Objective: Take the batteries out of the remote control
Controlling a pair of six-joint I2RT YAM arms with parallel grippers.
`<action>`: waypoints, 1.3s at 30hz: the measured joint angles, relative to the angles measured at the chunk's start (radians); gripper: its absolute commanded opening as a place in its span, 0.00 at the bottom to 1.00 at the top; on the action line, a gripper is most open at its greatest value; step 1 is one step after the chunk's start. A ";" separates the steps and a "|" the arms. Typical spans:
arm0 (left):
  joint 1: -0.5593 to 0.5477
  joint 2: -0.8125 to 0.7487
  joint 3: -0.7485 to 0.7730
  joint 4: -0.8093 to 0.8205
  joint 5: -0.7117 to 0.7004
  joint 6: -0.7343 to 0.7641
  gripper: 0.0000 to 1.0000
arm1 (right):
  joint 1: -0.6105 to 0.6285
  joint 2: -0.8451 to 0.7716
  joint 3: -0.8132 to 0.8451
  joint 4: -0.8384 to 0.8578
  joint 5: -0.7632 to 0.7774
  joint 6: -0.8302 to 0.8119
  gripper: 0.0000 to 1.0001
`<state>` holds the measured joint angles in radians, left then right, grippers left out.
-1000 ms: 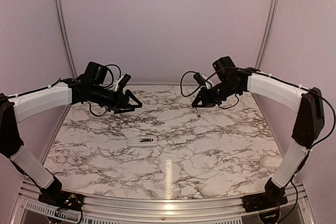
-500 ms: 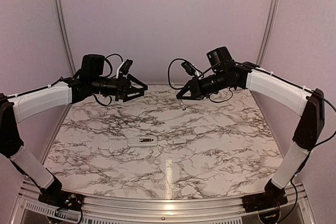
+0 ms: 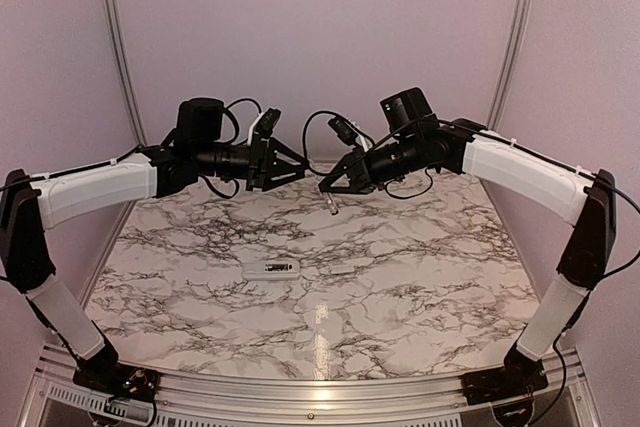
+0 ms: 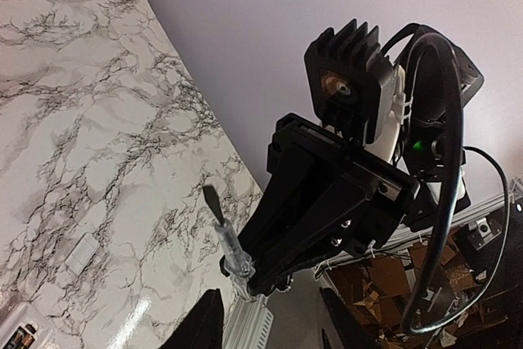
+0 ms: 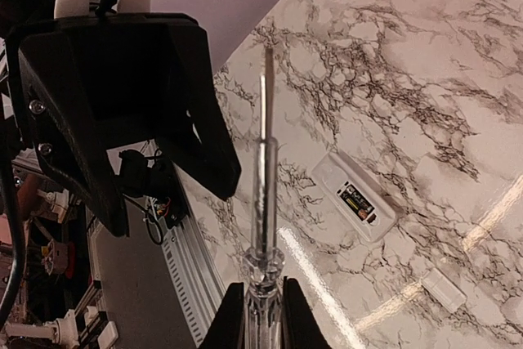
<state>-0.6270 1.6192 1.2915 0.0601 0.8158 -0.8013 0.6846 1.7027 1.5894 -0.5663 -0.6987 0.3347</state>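
The white remote control (image 3: 272,268) lies flat near the table's middle with its dark recess facing up. In the right wrist view the batteries (image 5: 358,200) sit in that recess of the remote control (image 5: 353,194). My right gripper (image 3: 335,187) hangs high over the back of the table, shut on the clear handle of a screwdriver (image 5: 262,202). The blade points toward my left gripper (image 3: 290,172), which faces it a short way apart. In the left wrist view my left gripper (image 4: 268,293) is open and empty, with the screwdriver (image 4: 225,230) just ahead of its fingers.
A small flat white plate (image 3: 342,270) lies just right of the remote, also seen in the right wrist view as the plate (image 5: 445,290). A metal rail (image 3: 300,407) runs along the near table edge. Pale walls close in the back and sides.
Both arms have swung in toward each other over the back middle of the table. The right one carried the screwdriver leftward. The left jaws have narrowed.
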 measured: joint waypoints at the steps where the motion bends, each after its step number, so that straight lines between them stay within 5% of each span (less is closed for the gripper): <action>1: -0.004 0.005 0.006 0.002 -0.004 -0.003 0.37 | 0.000 0.000 0.000 0.000 -0.002 0.002 0.00; 13: -0.028 0.069 0.092 -0.016 -0.069 -0.019 0.19 | 0.000 0.000 0.000 0.006 -0.014 0.006 0.00; 24: -0.033 0.105 0.143 -0.079 -0.127 -0.020 0.36 | 0.003 0.000 0.003 0.005 -0.027 -0.002 0.00; 35: -0.039 0.115 0.160 -0.096 -0.144 -0.025 0.00 | 0.004 0.000 0.003 -0.011 -0.031 -0.013 0.00; 39: -0.041 0.115 0.167 -0.094 -0.143 -0.027 0.00 | 0.005 0.000 0.009 -0.012 -0.025 -0.017 0.00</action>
<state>-0.6678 1.7344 1.4582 -0.0338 0.6724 -0.8288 0.6891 1.7027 1.5986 -0.5785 -0.7235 0.3180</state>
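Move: The clear-handled tool stands in the right fingers; its slim shaft lies about 4 cm ahead of the left hand, 3 cm to its right and 1 cm lower, and some 3 cm ahead of, 2 cm left of and 3 cm above the right hand. Far below on the table, roughly 29 cm under the left hand and level with it fore and aft, the remote control lies about 9 cm to the left and the battery cover some 10 cm to the right. The left hand eases about 3 cm forward and 2.5 cm to the right to bring its part-open fingers around the shaft of the tool, narrowing them on the way, widening them again as it dips about a centimetre, then rising slightly and shutting them almost fully to pinch the shaft, with the wrist turned only some 5 degrees counter-clockwise. The right hand stays nearly in place and keeps its grip on the clear handle, holding the tool out for the left. ##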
